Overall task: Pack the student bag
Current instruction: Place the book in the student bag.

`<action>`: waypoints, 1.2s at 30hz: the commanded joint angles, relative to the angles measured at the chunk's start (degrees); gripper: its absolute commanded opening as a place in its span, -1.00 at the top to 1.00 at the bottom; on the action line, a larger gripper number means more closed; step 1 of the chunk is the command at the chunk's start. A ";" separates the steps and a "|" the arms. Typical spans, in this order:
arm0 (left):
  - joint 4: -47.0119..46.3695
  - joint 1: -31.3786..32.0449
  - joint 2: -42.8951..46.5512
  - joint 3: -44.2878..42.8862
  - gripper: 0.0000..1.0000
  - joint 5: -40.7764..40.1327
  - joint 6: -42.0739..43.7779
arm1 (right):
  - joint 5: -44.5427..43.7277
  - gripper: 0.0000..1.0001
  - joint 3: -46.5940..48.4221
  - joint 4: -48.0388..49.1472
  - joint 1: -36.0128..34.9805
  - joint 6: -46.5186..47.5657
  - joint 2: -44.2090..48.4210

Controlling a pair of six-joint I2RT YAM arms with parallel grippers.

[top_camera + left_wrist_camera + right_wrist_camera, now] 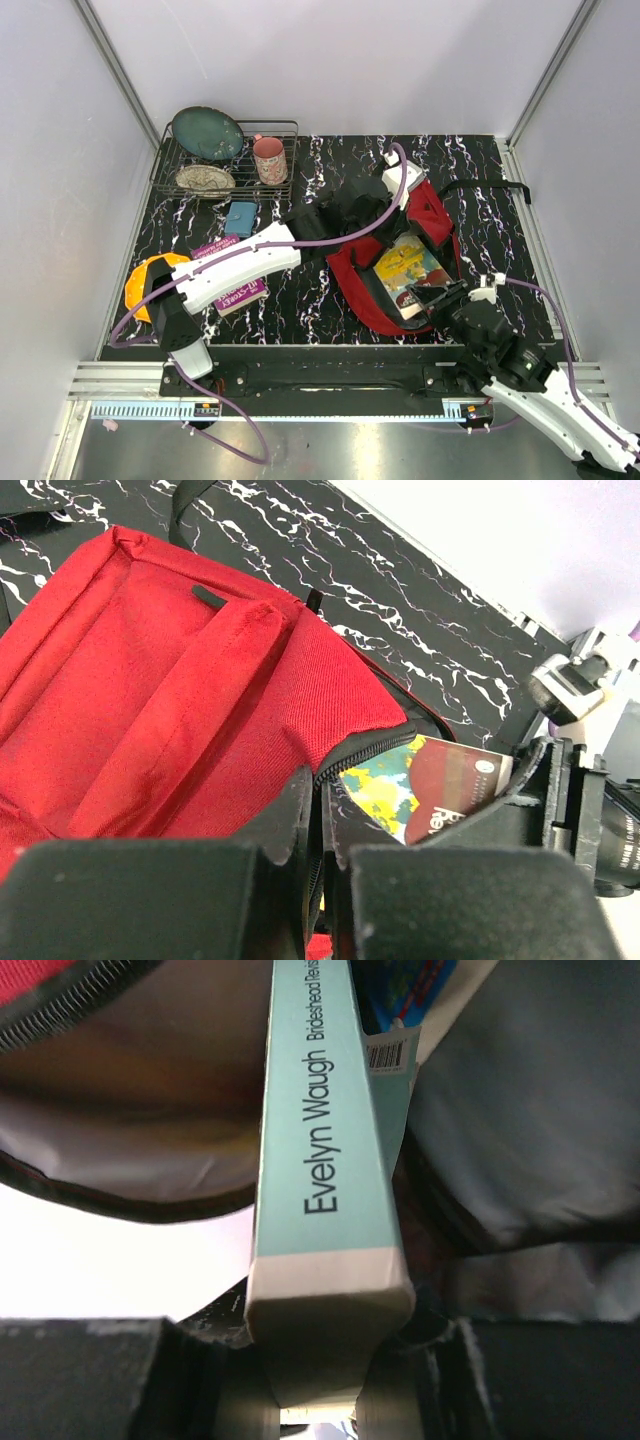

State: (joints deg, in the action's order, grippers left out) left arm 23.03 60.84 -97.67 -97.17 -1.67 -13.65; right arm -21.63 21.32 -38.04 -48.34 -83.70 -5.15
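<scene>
The student bag (436,216) is a red backpack lying on its back at the table's centre right, mouth open toward the near edge. My left gripper (372,222) is shut on the bag's zipper edge (360,755) and holds the red flap (180,680) up. My right gripper (438,298) is shut on the lower end of a teal-spined paperback (325,1140). The book (405,268) has a yellow and dark red cover and lies partly inside the bag's mouth, against the grey lining (530,1140). The left wrist view also shows the book (430,780) beside the right gripper (560,800).
A wire dish rack (165,165) at the back left holds a green plate (206,132), a pale dish (205,179) and a pink mug (269,160). A small blue object (240,217), a purple book (240,292) and an orange-yellow object (138,285) lie left. A black strap (490,186) trails right.
</scene>
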 commanded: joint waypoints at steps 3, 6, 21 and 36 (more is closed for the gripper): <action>-7.20 0.16 5.12 1.36 1.00 3.16 -1.82 | -6.85 1.00 -1.89 22.47 0.08 -7.34 -5.30; -7.29 0.16 4.68 1.02 1.00 3.78 -2.08 | -5.71 1.00 -0.59 24.94 0.08 -8.94 -11.36; -7.29 0.16 4.68 1.10 1.00 3.87 -1.91 | 10.02 1.00 -0.49 47.61 5.26 -10.60 -31.94; -7.47 0.16 4.86 1.54 1.00 5.98 -1.30 | 5.38 1.00 -4.00 48.59 15.99 -7.27 -34.49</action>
State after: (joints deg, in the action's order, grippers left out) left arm 21.28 60.84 -96.18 -95.09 1.67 -14.90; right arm -10.07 17.87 1.78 -32.62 -92.18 -40.16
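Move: My right hand grips the near end of the book. The bag's hollow under the raised flap lies about 10 cm ahead of it, 5 cm left and 8 cm lower; the blue book, already inside, is some 13 cm ahead, 5 left and 11 below. The near rim is about 7 cm back, 3 left, 13 down. From my left hand, the hollow lies roughly 21 cm below, 1 ahead and 3 right. I slide the book deeper under the flap with my right hand, reaching about 9 cm forward. On the way I swing some 6 cm left and dip slightly, then come back right by about 3 cm, rolling my left side up some 10 degrees and keeping my grip. My left hand stays pinched on the flap's zipped edge, holding the bag open. ##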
